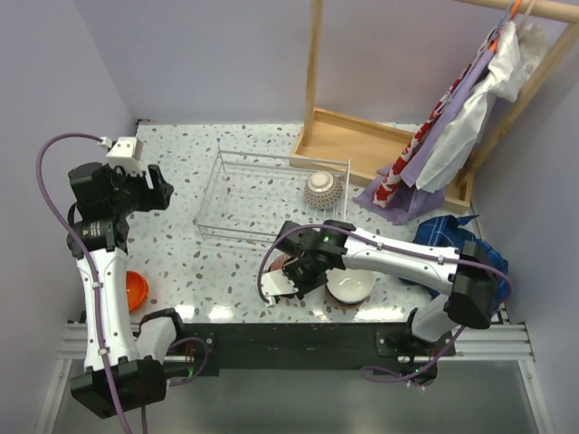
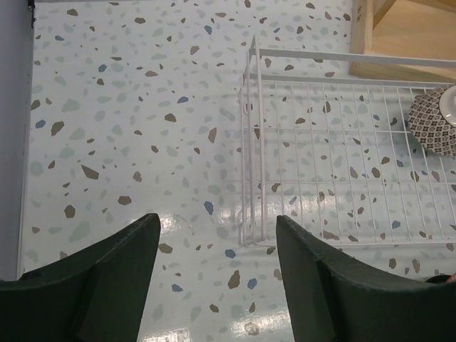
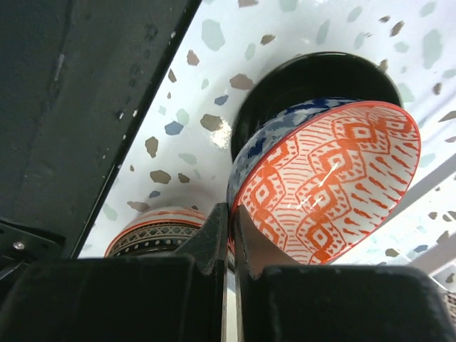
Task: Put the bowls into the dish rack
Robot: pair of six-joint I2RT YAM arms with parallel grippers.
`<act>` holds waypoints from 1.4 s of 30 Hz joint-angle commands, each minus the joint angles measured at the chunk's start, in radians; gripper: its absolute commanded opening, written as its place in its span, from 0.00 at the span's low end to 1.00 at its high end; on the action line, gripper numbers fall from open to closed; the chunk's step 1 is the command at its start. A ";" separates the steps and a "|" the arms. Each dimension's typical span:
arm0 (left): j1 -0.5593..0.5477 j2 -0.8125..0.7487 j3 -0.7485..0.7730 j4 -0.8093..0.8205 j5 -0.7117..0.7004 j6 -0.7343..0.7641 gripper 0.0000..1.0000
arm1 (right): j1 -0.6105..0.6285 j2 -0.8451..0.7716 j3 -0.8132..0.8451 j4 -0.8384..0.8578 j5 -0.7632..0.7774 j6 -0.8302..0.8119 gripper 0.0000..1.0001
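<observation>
My right gripper is shut on the rim of a red-patterned bowl, which is tilted on edge with its blue-patterned outside against a dark bowl. A banded bowl sits just left of the fingers. From above, the right gripper is low near the table's front edge, beside a pale bowl. The wire dish rack stands mid-table with a brown-patterned bowl at its right end. An orange bowl sits at the front left. My left gripper hangs open and empty above the table, left of the rack.
A wooden frame with hanging clothes stands at the back right. A blue cloth lies by the right arm. The black base rail runs along the near edge, close under the right gripper.
</observation>
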 commanded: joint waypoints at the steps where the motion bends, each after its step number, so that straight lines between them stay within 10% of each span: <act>1: 0.010 -0.007 0.035 0.043 0.047 -0.023 0.71 | 0.012 -0.031 0.135 -0.080 -0.017 0.046 0.00; 12: 0.004 0.079 0.162 0.060 0.115 -0.029 0.69 | -0.001 0.046 0.415 0.019 -0.086 0.432 0.00; 22: -0.173 0.284 0.380 0.092 -0.042 0.011 0.64 | -0.385 0.153 0.488 0.475 -0.363 1.239 0.00; 31: -0.353 0.382 0.301 0.282 -0.144 0.074 0.52 | -0.477 0.277 0.345 1.080 -0.543 1.792 0.00; 34: -0.410 0.412 0.271 0.317 -0.169 0.072 0.45 | -0.506 0.260 0.213 1.334 -0.412 1.975 0.00; 38: -0.446 0.482 0.264 0.319 -0.163 0.062 0.00 | -0.517 0.296 0.116 1.544 -0.332 2.132 0.00; 42: -0.467 0.527 0.253 0.325 -0.157 0.074 0.00 | -0.517 0.303 0.054 1.586 -0.279 2.158 0.00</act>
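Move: The red-patterned bowl is already pinched by its rim in my right hand. The empty left half of the dish rack, where it goes, is about 23 cm ahead and 15 cm left, 8 cm lower. The brown patterned bowl in the rack is about 25 cm ahead and 4 cm right of that hand; the black bowl about 6 cm left and level with it, the white bowl some 12 cm right. From my left hand that rack spot is roughly 6 cm ahead, 22 cm right and well below. Keeping the rim pinched, I lift my right hand about 12 cm and carry the bowl left, then sweep some 23 cm forward over the rack, swinging the wrist far round, clockwise, until the fingers point left and nearly level. My left hand arcs up, then down, going forward and right about 13 cm each towards the held bowl, shutting its fingers on nothing. ##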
